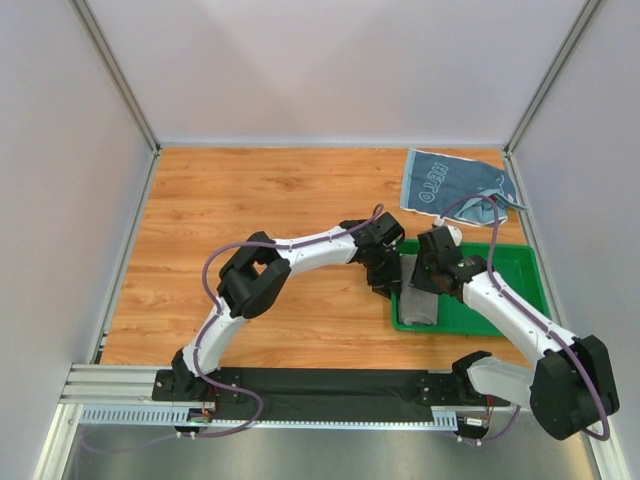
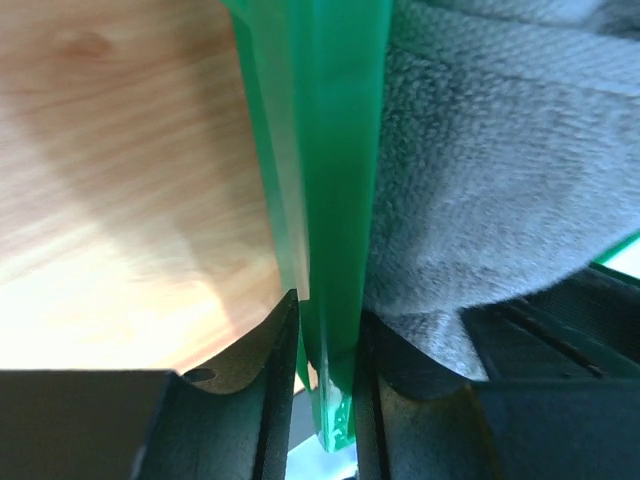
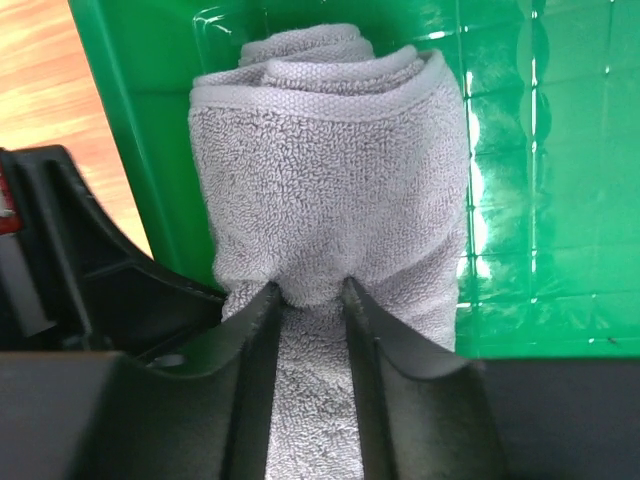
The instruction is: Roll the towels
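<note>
A rolled grey towel (image 1: 418,305) lies lengthwise in the left end of the green tray (image 1: 500,290). My right gripper (image 1: 428,272) reaches down onto it. In the right wrist view the roll (image 3: 330,150) shows its spiral end, and the right gripper (image 3: 310,292) is opening around a pinch of its cloth. My left gripper (image 1: 385,272) is at the tray's left rim. In the left wrist view, the left gripper (image 2: 327,325) is shut on the thin green tray wall (image 2: 320,150), with grey towel (image 2: 480,150) just inside. A light blue towel (image 1: 450,182) with white lettering lies flat at the back right.
The wooden tabletop (image 1: 260,200) stretches left of the tray. Grey walls close the back and both sides. The tray sits near the right wall, and the right arm's cable loops over the blue towel's near edge.
</note>
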`<action>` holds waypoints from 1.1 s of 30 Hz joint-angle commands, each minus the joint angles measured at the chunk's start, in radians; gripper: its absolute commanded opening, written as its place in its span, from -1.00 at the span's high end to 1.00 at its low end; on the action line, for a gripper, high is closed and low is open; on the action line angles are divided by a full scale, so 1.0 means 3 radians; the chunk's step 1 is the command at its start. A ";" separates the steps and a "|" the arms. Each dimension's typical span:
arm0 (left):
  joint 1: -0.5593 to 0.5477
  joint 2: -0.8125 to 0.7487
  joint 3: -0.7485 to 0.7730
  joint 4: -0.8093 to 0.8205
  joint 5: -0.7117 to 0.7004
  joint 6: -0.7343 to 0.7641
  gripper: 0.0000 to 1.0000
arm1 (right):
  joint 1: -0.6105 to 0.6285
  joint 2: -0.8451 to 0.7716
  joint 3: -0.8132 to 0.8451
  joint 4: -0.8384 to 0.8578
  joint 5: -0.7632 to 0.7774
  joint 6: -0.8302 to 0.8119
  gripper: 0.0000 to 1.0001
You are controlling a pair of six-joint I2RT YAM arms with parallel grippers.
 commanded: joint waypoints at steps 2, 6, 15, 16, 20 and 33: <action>-0.0026 -0.0068 0.0085 0.0568 0.0304 -0.0241 0.36 | -0.0009 -0.0075 -0.0157 -0.0385 -0.0265 0.0226 0.05; -0.0026 -0.0124 -0.0125 0.0809 0.0422 -0.0292 0.37 | -0.0014 -0.0146 -0.0264 -0.0395 -0.0219 0.0353 -0.17; 0.0010 -0.0278 -0.0289 0.0906 0.0479 -0.0241 0.36 | -0.0014 -0.0361 0.0037 -0.0794 -0.0116 0.0436 -0.39; 0.0020 -0.0288 -0.0304 0.0906 0.0489 -0.0236 0.36 | -0.0014 -0.0376 0.0058 -0.0815 -0.0116 0.0451 -0.40; 0.0046 -0.0380 -0.0381 0.0922 0.0510 -0.0216 0.28 | -0.0014 -0.0469 0.0246 -0.0942 -0.0091 0.0487 -0.44; 0.0199 -0.0717 -0.0759 0.0876 0.0581 -0.0021 -0.22 | -0.0029 -0.0259 0.0973 -0.1306 0.0139 0.0395 -0.51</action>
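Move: The left fingers already grip the green tray's left rim; the tray's middle is about 19 cm to their right, with the gray towel's middle 7 cm to the right. The gray towel is right at the right fingertips, its middle some 2 cm below them. From the right hand, the tray's middle is 13 cm right and 2 cm back, and the blue towel 23 cm ahead and 11 cm right. Right hand opens, draws back, lifts 8 cm off the gray towel; left nudges tray rim right, opens, rises. ##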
